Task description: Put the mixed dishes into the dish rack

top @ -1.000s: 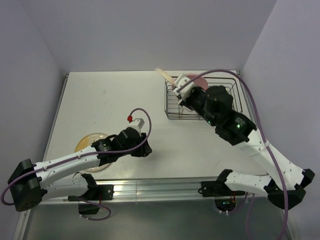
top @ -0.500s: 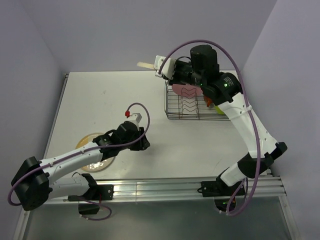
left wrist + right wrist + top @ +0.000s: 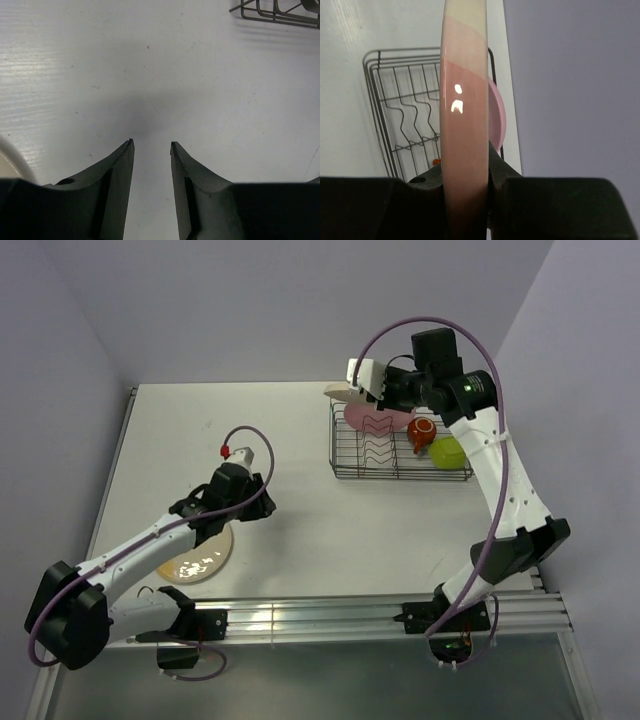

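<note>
My right gripper (image 3: 358,392) is shut on the pink-and-cream plate (image 3: 340,393), held edge-up above the back left corner of the dish rack (image 3: 350,472). In the right wrist view the plate (image 3: 464,90) fills the grip of that gripper (image 3: 465,165). The plain pink plate (image 3: 372,420) stands in the rack, with the orange-red cup (image 3: 421,430) and lime-green bowl (image 3: 447,451) to its right. My left gripper (image 3: 258,502) is open and empty over bare table (image 3: 152,145). The yellow-and-cream plate (image 3: 196,560) lies at the front left, partly under the left arm. The white bowl is out of view.
The rack's wavy dividers (image 3: 417,112) show below the held plate, with the plain pink plate (image 3: 498,120) just behind it. A corner of the rack (image 3: 280,12) shows far ahead of the left gripper. Walls close in behind and on both sides of the table.
The right arm has swung the pink-and-cream plate rightward to the rack's back left corner. The left gripper has drawn back and left, uncovering more of the yellow-and-cream plate.
</note>
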Motion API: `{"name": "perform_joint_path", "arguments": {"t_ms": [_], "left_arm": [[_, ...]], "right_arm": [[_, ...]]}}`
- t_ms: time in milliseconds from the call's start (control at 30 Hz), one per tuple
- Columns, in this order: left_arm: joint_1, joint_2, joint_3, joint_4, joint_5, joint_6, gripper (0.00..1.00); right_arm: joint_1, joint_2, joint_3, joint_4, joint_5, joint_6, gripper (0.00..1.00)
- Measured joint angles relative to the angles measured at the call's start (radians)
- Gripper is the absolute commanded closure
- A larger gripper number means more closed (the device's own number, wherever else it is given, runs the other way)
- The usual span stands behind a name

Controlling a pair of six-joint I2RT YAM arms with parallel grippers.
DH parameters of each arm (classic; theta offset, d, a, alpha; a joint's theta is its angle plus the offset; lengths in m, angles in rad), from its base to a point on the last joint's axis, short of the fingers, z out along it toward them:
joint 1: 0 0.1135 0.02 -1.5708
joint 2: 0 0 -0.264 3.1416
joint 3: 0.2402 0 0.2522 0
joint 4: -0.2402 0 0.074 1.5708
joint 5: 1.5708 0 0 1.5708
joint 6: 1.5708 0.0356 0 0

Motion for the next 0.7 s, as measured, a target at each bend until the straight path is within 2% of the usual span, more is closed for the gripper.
{"name": "perform_joint_path", "arguments": {"t_ms": [267, 700], "left_arm": [[0.019, 0.078, 0.034, 0.029, -0.011, 0.015, 0.59], [0.093, 0.169, 0.034, 0.085, 0.020, 0.023, 0.59]], "right_arm": [[-0.073, 0.138, -0.037, -0.002, -0.023, -0.056, 1.00], [-0.139, 0.271, -0.038, 0.012, -0.040, -0.095, 1.00]]}}
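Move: The cream-and-pink plate, already gripped in the right hand, is bound for the free wire slots of the dish rack, about 7 cm ahead of that hand, 6 cm to its right and 30 cm below. The pink plate standing there is some 13 cm ahead, 6 cm right; the red mug about 7 cm ahead, 17 cm right; the green bowl 2 cm ahead, 22 cm right. From the left hand the slots lie roughly 19 cm ahead and 25 cm right. The cream-and-pink plate is lowered by the right hand towards the rack's wire slots, on the near side of the pink plate: about 12 cm down while going 7 cm forward and a little right, quick at first, then slower. The wrist tips some 15 degrees further down and the fingers keep their pinch. The empty left hand drifts about 4 cm forward and sinks slightly over the bare table. ##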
